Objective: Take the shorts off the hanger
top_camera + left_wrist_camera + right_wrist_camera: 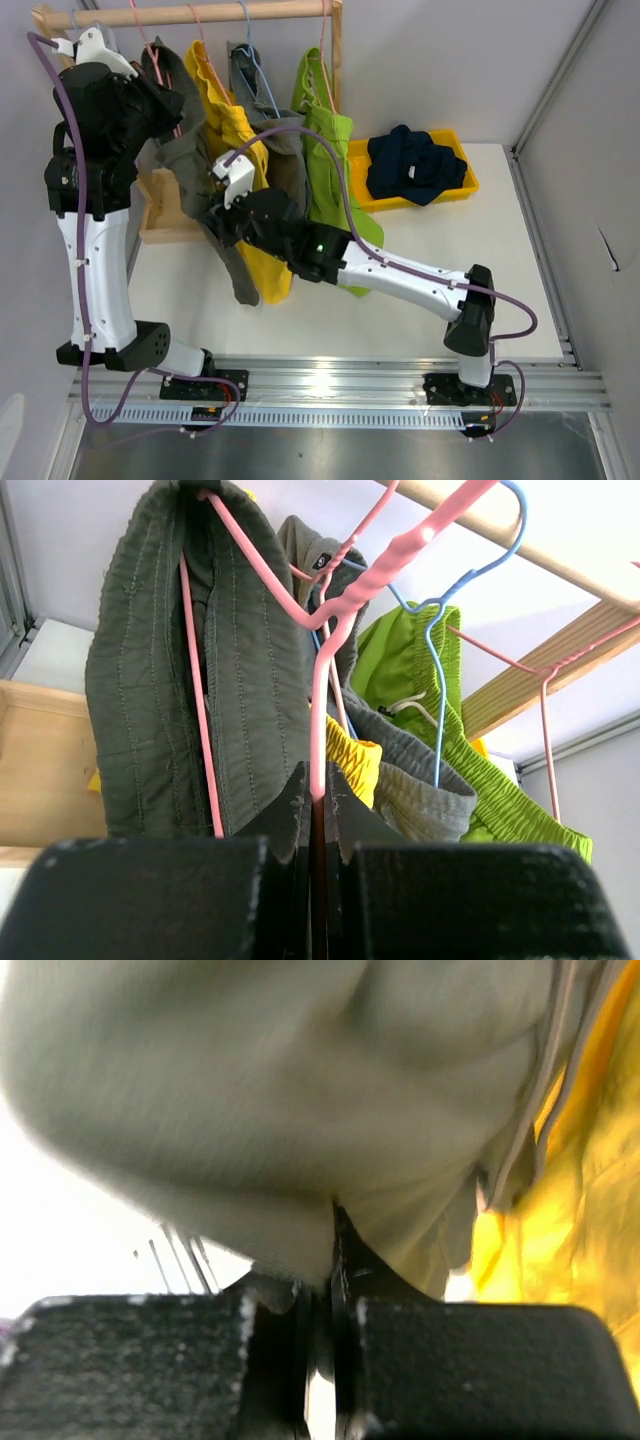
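Observation:
Dark olive-grey shorts (185, 150) hang over a pink hanger (330, 620) at the left end of the wooden rail (200, 14). My left gripper (320, 785) is up at the rail (172, 108) and shut on that hanger's pink wire. Lower down, my right gripper (215, 220) is shut on the olive-grey cloth (250, 1110), pinched between its jaws (332, 1260). Yellow shorts (230, 120), mid grey shorts (285, 160) and lime green shorts (330, 150) hang further right. Navy shorts (410, 165) lie in a yellow bin (470, 175).
The rack stands on a wooden base (165, 215) at the back left of the white table (450, 240). A blue hanger (440, 680) carries the grey shorts. Walls close in on the left and right sides.

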You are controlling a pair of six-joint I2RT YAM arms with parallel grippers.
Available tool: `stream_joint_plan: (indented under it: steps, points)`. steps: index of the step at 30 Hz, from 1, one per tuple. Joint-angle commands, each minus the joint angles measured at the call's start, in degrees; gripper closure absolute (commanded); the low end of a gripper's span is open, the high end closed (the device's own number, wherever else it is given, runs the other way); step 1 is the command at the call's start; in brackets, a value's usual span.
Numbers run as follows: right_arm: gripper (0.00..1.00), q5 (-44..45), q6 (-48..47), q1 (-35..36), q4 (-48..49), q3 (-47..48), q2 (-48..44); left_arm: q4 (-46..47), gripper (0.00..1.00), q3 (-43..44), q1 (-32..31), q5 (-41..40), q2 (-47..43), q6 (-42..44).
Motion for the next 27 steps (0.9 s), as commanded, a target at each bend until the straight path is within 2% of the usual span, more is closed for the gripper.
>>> stream_joint_plan:
  steps: [1, 2, 5, 10, 12, 16, 21, 23, 27]
  points:
    - [1.00, 6.5, -1.9, 5.3, 6.7, -7.9, -8.6, 4.6, 1.00, 3.1, -0.3, -1.2, -1.4, 2.1]
    - [1.00, 8.6, -1.5, 7.0, 8.4, -15.1, -10.7, 3.8, 1.00, 3.5, -0.3, -1.9, -1.0, 2.7]
    - [1.00, 16.9, 3.1, 13.7, 13.0, -28.7, -17.6, 3.1, 1.00, 4.7, -0.2, -5.2, -0.4, 4.7]
    - [1.00, 30.5, 10.2, 24.7, 14.6, -40.8, -21.3, 3.2, 1.00, 4.6, 0.1, -8.4, -0.1, 7.1]
    - [1.00, 30.9, 14.2, 25.6, 14.0, -42.6, -20.8, 3.0, 1.00, 4.5, 0.1, -9.1, -0.2, 7.3]
    - [1.00, 31.5, 14.4, 24.6, 12.4, -40.2, -18.7, 2.6, 1.00, 3.1, 0.1, -7.5, -1.3, 6.5]
    - [1.00, 27.8, 5.9, 18.1, 13.6, -31.2, -15.9, -1.8, 1.00, 0.6, 0.0, -1.8, -5.0, 3.1]
    - [1.00, 24.6, 2.9, 13.0, 12.4, -26.3, -14.1, -5.5, 1.00, -2.5, 0.0, -0.1, -7.1, 1.2]
    - [1.00, 18.1, -1.3, 3.7, 5.7, -10.1, -7.6, -6.9, 1.00, -16.9, -0.1, 2.4, -16.5, -3.4]
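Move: Ahead of the left hand, which already grips the bare arm of the pink hanger, the grey shorts' middle lies about 5 cm out and 11 cm down; the rail runs some 16 cm ahead and 6 cm higher, the yellow shorts 9 cm ahead, 9 cm right and 18 cm lower. From the right hand, already pinching the grey shorts' near side, their middle is roughly 7 cm ahead, 4 cm left and 6 cm up, the yellow shorts 10 cm ahead and 6 cm right. Yanking the pinched grey shorts towards the robot and down, the right hand sweeps about 15 cm back, 12 cm down and 7 cm right, then returns forward and up most of the way, fingers still shut on the cloth. The left hand keeps its grip on the hanger and draws it back and down some 6 cm each, tipping its fingers about 10 degrees downward. ##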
